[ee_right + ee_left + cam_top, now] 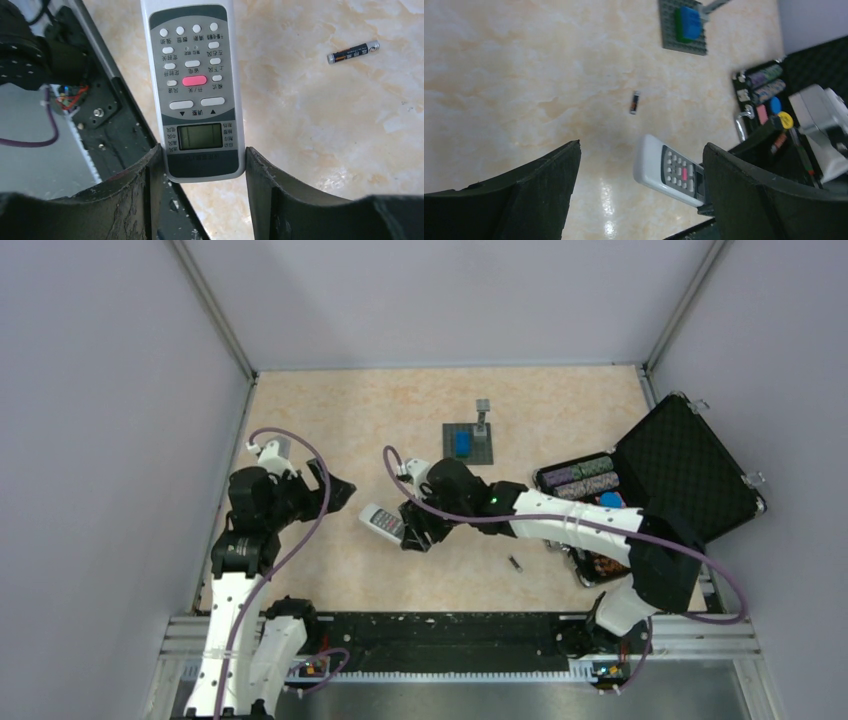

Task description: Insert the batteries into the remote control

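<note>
The remote control (381,521) is white and faces up, with its buttons and screen showing (195,85). My right gripper (203,148) is shut on its screen end, one finger against each long side. In the top view that gripper (410,528) is left of the table's middle. A battery (516,563) lies alone on the table nearer the front, apart from both grippers (353,52). My left gripper (335,490) hangs open just left of the remote, its fingers wide and empty (640,147). Its view shows the remote (669,170) and the battery (634,102) beyond.
A grey plate with a blue block (468,443) sits at the back centre. An open black case (680,465) holding rows of poker chips (585,478) stands at the right. The black rail (440,630) runs along the near edge.
</note>
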Robot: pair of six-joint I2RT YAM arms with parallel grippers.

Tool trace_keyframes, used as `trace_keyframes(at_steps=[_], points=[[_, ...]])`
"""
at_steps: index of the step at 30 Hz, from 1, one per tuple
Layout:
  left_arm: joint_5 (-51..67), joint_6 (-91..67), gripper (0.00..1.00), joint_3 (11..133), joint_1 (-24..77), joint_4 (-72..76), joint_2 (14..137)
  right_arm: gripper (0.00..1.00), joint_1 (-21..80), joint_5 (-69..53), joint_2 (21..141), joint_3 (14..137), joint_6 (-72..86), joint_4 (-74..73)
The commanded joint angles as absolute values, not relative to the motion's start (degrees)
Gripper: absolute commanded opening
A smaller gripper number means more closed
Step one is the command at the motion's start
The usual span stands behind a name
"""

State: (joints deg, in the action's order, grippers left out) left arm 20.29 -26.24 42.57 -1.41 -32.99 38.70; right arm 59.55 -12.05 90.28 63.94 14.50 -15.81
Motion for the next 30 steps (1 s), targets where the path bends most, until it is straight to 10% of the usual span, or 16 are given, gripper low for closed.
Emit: trace_keyframes(at_steps=[1,30], points=[[37.68,-25.37,0.95,43.96,-1.63,-22.63,38.75,0.33,56.45,-22.05,84.88,62.62,20.51,-13.43],[45.92,-62.91,0.93,46.53,-1.53,4.49,35.34,0.31,49.6,-43.39,80.97,68.67,66.07,17.03]])
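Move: Gripped near its display end in the right fingers, the remote control is already off the table, its middle about 6 cm back from the left hand, 11 cm to the right and 7 cm below. From the right hand, the open left gripper is roughly 9 cm ahead, 16 cm left and 8 cm higher. The near battery lies about 14 cm ahead of the right hand, 2 cm left; the second battery level with it, 25 cm right, both 11 cm below. Lifting the remote some 21 cm, the right hand keeps its grip and turns its wrist about 50 degrees, the left side rising and the front tipping down, until its fingers point level to the left. The left hand rises about 16 cm and shifts 7 cm right towards the remote's free end, levelling its wide-open fingers and swinging them rightward. ##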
